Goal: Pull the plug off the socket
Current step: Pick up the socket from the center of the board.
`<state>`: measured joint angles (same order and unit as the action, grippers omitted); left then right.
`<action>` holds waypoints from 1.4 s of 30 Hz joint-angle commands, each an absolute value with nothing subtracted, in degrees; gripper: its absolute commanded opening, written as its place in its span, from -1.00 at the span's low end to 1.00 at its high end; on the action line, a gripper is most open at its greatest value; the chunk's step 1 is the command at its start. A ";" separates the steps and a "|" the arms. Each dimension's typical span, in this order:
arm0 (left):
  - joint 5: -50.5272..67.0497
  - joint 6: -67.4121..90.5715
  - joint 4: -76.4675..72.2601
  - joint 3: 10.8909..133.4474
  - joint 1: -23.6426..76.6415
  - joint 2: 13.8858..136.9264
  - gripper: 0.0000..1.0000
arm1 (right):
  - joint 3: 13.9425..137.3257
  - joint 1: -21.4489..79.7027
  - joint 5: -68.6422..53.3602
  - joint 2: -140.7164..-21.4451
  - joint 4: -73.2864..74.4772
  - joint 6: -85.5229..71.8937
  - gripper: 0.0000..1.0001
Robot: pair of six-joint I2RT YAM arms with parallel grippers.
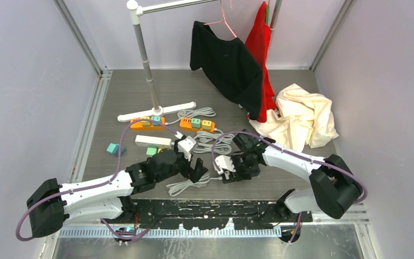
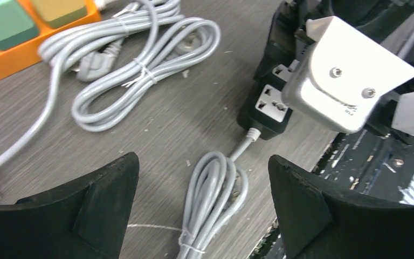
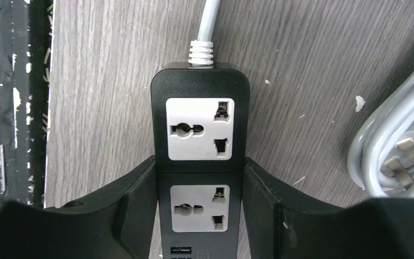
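A black power strip (image 3: 199,97) lies on the grey wood table, its grey cord leaving the far end. My right gripper (image 3: 199,162) straddles it, both fingers pressed against its sides. Its two white sockets (image 3: 198,128) that show are bare; the plug is hidden or out of view. In the top view the right gripper (image 1: 242,170) sits on the strip near the table's front. My left gripper (image 2: 205,178) hangs open above the strip's coiled grey cord (image 2: 215,199), holding nothing, just left of the strip (image 2: 267,110).
Two orange power strips (image 1: 147,123) (image 1: 197,124), a white strip (image 1: 153,141) and grey cable bundles (image 2: 140,70) lie behind. A clothes rack base (image 1: 156,111), hanging black and red garments and a cream cloth (image 1: 302,116) stand at the back. The black perforated front edge (image 3: 11,108) is close.
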<state>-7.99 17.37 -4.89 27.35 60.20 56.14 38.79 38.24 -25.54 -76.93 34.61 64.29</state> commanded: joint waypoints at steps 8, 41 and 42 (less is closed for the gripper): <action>20.09 33.50 -22.25 31.14 51.38 68.57 0.84 | 44.40 35.71 -33.51 -68.74 44.54 67.33 -0.97; 48.81 49.98 -33.61 48.22 51.68 102.81 -0.67 | 45.25 35.25 -31.83 -64.41 39.43 59.84 -0.97; 48.95 50.02 -33.69 48.06 51.68 102.50 -0.88 | 45.06 35.32 -31.29 -64.37 39.11 59.61 -0.97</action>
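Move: Some 16 cm to the right of the open left hand, level with it front to back and about 11 cm lower, the socket's middle lies on the table. The socket's coiled cable lies 5 cm back, 3 cm left and 12 cm down from the left hand; a white cable coil is 10 cm ahead, 6 cm right, 12 cm down. Already gripping the socket, the right hand has its middle 2 cm to its right, level front to back and 1 cm lower. Lifting the socket off the table, the right hand rises about 5.5 cm, mostly early on, drifts slightly back, then holds it up with its grip unchanged. The left hand travels some 12 cm right to the socket's cord end, sinking 4 cm and turning over 50 degrees until its fingers point nearly rightward, then closes them over the top and underside beside the right fingers. ##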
